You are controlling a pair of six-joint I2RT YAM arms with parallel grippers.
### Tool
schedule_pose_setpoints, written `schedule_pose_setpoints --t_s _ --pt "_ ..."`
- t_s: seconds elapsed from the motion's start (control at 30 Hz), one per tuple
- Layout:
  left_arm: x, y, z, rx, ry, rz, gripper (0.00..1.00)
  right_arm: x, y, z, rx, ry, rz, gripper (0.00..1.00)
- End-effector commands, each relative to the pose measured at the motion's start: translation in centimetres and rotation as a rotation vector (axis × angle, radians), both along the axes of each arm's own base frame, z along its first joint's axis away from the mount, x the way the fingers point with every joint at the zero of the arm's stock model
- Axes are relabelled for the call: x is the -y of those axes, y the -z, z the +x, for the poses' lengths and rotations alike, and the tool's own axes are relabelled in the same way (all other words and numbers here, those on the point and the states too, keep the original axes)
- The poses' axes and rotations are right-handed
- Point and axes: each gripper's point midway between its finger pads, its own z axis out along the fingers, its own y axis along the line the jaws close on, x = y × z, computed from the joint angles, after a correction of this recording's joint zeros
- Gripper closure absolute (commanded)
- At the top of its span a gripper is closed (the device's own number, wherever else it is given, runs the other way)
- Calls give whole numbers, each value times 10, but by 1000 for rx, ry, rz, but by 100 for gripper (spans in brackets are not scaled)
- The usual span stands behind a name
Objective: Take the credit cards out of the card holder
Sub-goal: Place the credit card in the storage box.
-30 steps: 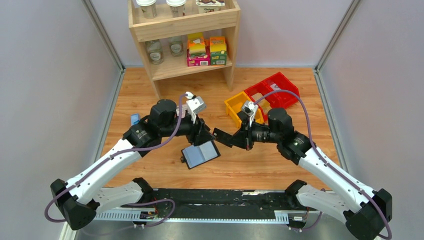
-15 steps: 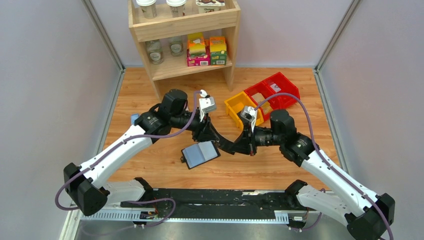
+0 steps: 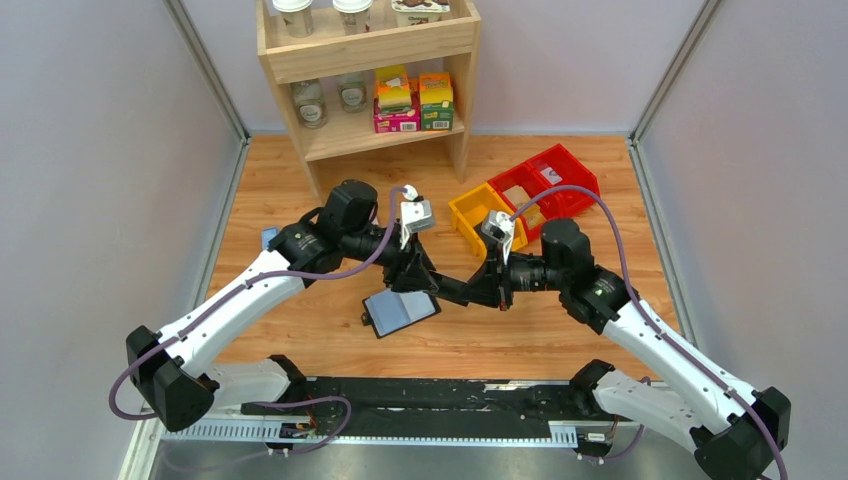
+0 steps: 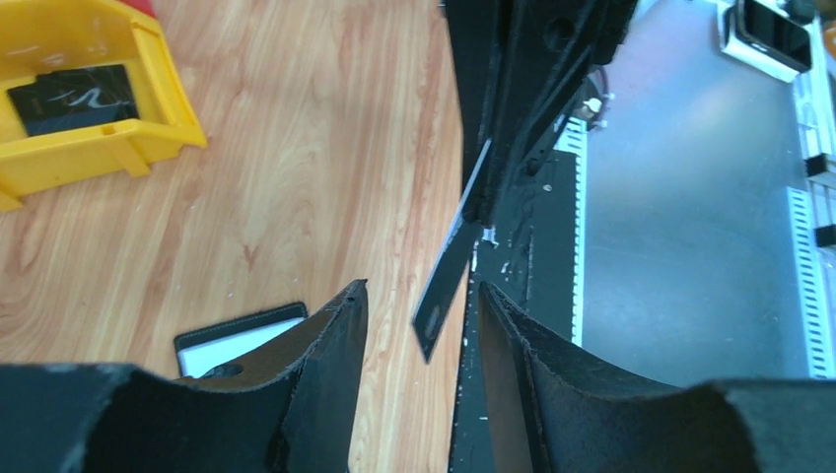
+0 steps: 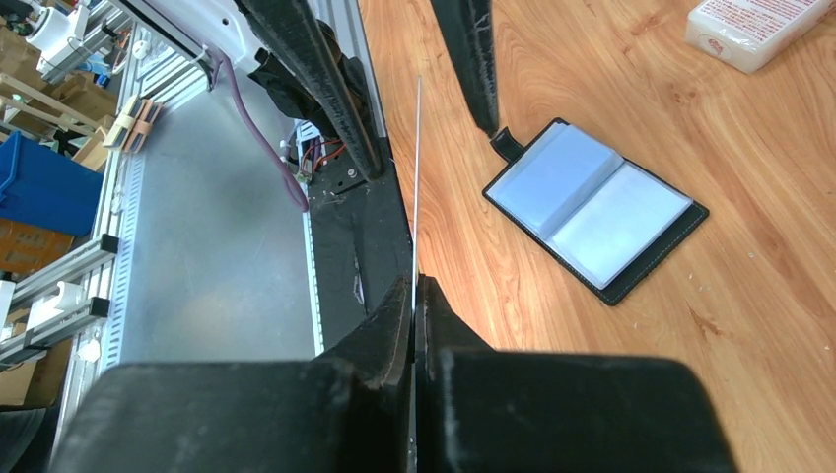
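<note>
The card holder (image 3: pixel 400 310) lies open on the wooden table, its grey-blue pockets facing up; it also shows in the right wrist view (image 5: pixel 592 207) and as a corner in the left wrist view (image 4: pixel 237 340). My right gripper (image 5: pixel 415 283) is shut on a dark credit card (image 5: pixel 416 177) held edge-on above the table. My left gripper (image 4: pixel 422 288) is open, and the free end of that credit card (image 4: pixel 449 281) hangs between its fingers without touching either. From above, the left gripper (image 3: pixel 424 284) and the right gripper (image 3: pixel 468 290) meet just right of the holder.
A yellow bin (image 4: pixel 148 118) holds another black card (image 4: pixel 74 99); red bins (image 3: pixel 545 180) sit behind it. A wooden shelf (image 3: pixel 370 60) with jars and boxes stands at the back. A pink-and-white box (image 5: pixel 754 25) and a small blue box (image 3: pixel 270 238) lie on the table.
My left arm swung right toward the right gripper, and its fingers now straddle the card's free end. The right gripper shifted slightly, still holding the card.
</note>
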Motion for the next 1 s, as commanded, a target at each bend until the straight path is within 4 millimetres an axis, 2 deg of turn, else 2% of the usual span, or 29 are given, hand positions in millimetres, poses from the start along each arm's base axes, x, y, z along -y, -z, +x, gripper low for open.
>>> schedule_pose_setpoints --t_s 0.0,0.07,0.13,0.3,0.33,0.37,0.43,0.47,0.53,0.57,0.6,0.63,0.67,0.7,0.73,0.83,0.87,0.9,0.93,0.97 --pt "6 -26 -16 42 117 -103 49 -3 -26 2 92 -8 59 100" --pt "8 -32 -23 31 153 -140 54 -4 -27 1 93 -20 65 100" --pt "9 -37 -29 23 188 -175 65 -4 -27 1 89 -23 68 100" --pt "10 -36 -34 -2 210 -189 100 -6 -30 4 102 -20 80 100" --pt "10 -36 -34 2 210 -194 100 -6 -30 5 98 -7 84 99" --pt "10 -37 -33 6 204 -200 100 -6 -29 10 94 23 84 91" --pt "10 -39 -30 19 166 -214 100 -6 -27 23 78 110 94 67" --pt "10 -39 -20 46 105 -211 100 -5 -28 28 86 145 111 54" --pt "10 -42 -2 66 -32 -238 100 -4 -33 36 96 207 173 39" --pt "11 -45 2 63 -75 -276 100 -3 -35 38 92 238 206 36" --pt "10 -37 6 39 -121 -277 100 -1 -41 40 95 269 258 32" --pt "12 -55 9 33 -156 -353 100 1 -42 43 91 305 298 30" --pt "11 -46 18 14 -224 -356 100 5 -47 43 92 332 353 28" --pt "10 -61 20 0 -258 -422 100 9 -53 45 101 365 404 25" --pt "7 -56 28 -13 -328 -437 100 13 -52 48 91 406 439 23" --pt "0 -72 34 -69 -423 -557 100 24 -61 50 91 462 537 15" --pt "-3 -71 36 -106 -456 -583 100 25 -62 49 91 467 552 14" --pt "-5 -83 37 -95 -467 -643 100 24 -63 49 85 463 558 14" --pt "-8 -79 36 -123 -485 -660 100 23 -65 49 75 455 566 14" --pt "-11 -88 37 -115 -495 -711 100 20 -65 49 61 444 569 14"
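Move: The credit card, still gripped by the right hand, has its middle about 4 cm to the left of that hand and a centimetre below it. Seen from the open left hand, its middle is some 4 cm to the right, 2 cm back and 2 cm higher. The card holder lies about 3 cm ahead, 6 cm left and 18 cm below the left hand; the yellow box is roughly 24 cm ahead, 14 cm right and 16 cm below it. The credit card changes hands: the left hand eases back about 2 cm and up, then shuts its fingers on the card's free end. The right fingers then open wide and come free, that hand going forward some 5 cm and tilting tips-up. Keeping its pinch, the left hand swings forward about 4.5 cm, turning some 30 degrees counter-clockwise with its tips rising, towards the yellow box. ##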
